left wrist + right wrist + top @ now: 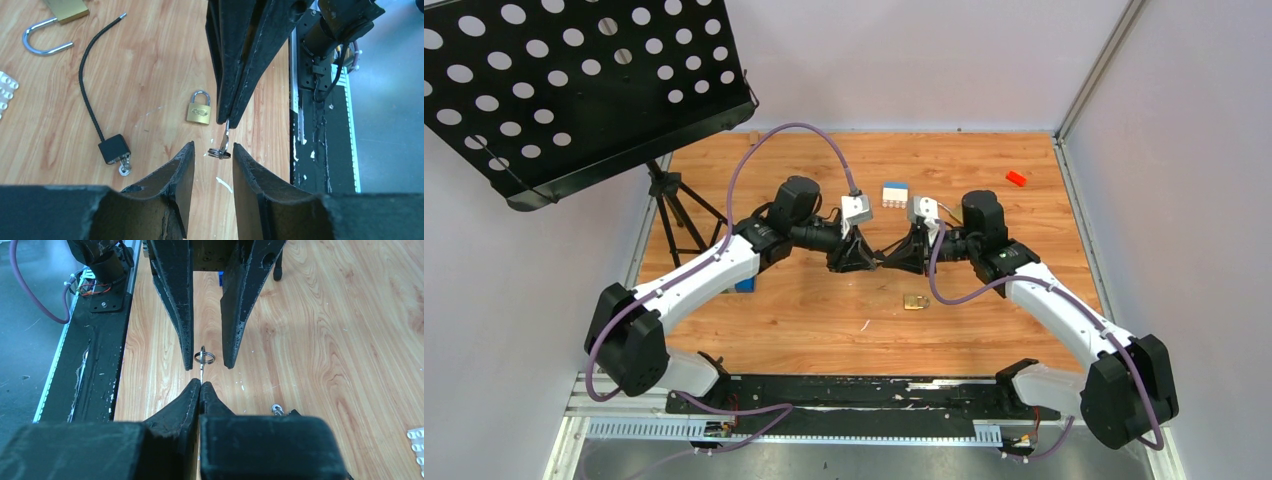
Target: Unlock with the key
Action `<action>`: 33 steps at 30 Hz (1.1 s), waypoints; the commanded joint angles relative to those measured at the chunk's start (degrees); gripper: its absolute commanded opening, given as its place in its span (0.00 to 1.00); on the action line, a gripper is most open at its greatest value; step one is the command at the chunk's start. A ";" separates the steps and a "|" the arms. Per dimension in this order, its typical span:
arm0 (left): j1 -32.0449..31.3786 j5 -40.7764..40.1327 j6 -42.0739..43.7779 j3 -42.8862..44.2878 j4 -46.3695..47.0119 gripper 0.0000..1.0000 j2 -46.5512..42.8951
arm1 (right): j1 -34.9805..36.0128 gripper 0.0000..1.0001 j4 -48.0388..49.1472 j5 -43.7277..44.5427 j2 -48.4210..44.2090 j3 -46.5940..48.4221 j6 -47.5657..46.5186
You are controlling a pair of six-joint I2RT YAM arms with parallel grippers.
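Observation:
My right gripper (201, 385) is shut on the blade of the key (202, 371), a thin grey key held in the air above the table. Its ring (204, 357) points toward my left gripper (212, 147). That gripper is open, its two fingertips on either side of the ring (219, 153), with a gap on each side. In the top view the two grippers meet tip to tip, left gripper (864, 258) facing right gripper (902, 258). A small brass padlock (200, 107) lies shut on the wood below them, also seen in the top view as the padlock (915, 301).
A black cable lock (114, 148) with a small key (124, 167) in it lies left of the padlock. A larger brass padlock (55, 25) with a raised shackle lies further off. White-blue block (894, 193), red block (1016, 178), music stand (574, 80) at the back left.

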 commanded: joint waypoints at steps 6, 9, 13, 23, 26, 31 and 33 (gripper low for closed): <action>1.06 2.80 -6.70 -1.34 8.64 0.36 -2.45 | -0.76 0.00 4.71 -0.51 -0.90 -1.28 1.84; 1.09 3.91 -7.28 -1.30 9.14 0.32 -1.91 | -0.97 0.00 4.70 -0.51 -0.62 -1.29 2.54; 1.04 4.87 -7.20 -1.21 8.91 0.27 -1.19 | -1.21 0.00 6.27 -0.51 -0.63 -1.29 2.80; 1.05 6.03 -6.33 -0.68 7.62 0.14 -0.52 | -1.53 0.00 6.88 -0.49 -0.85 -1.46 3.34; 1.06 6.40 -6.29 -0.62 7.65 0.11 -0.34 | -1.54 0.00 7.24 -0.25 -0.79 -1.54 3.74; 1.06 7.30 -6.37 -0.42 7.58 0.09 0.40 | -1.62 0.00 7.87 0.09 -0.52 -1.69 4.51; 1.03 7.72 -6.46 -0.34 7.56 0.09 0.72 | -1.57 0.00 8.05 0.11 -0.48 -1.56 4.62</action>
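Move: The key, with its ring, is still gripped in the right fingertips, about 1 cm to the left of the right hand point. From the left hand it is some 2 cm to the right and 1 cm higher, its ringed head between the open fingertips. The small brass padlock lies on the table, about 9 cm right of the left hand, 2 cm back and 19 cm below; the black cable-lock box is about 8 cm ahead, 3 cm right and equally low. The left fingers pinch the ringed head of the key: the hand lifts about 1.5 cm to the key's level and tips its fingers up some 5 degrees, while they close from less than half open to nearly shut. The right hand keeps its grip on the key and stays almost in place, right against the left fingertips. ##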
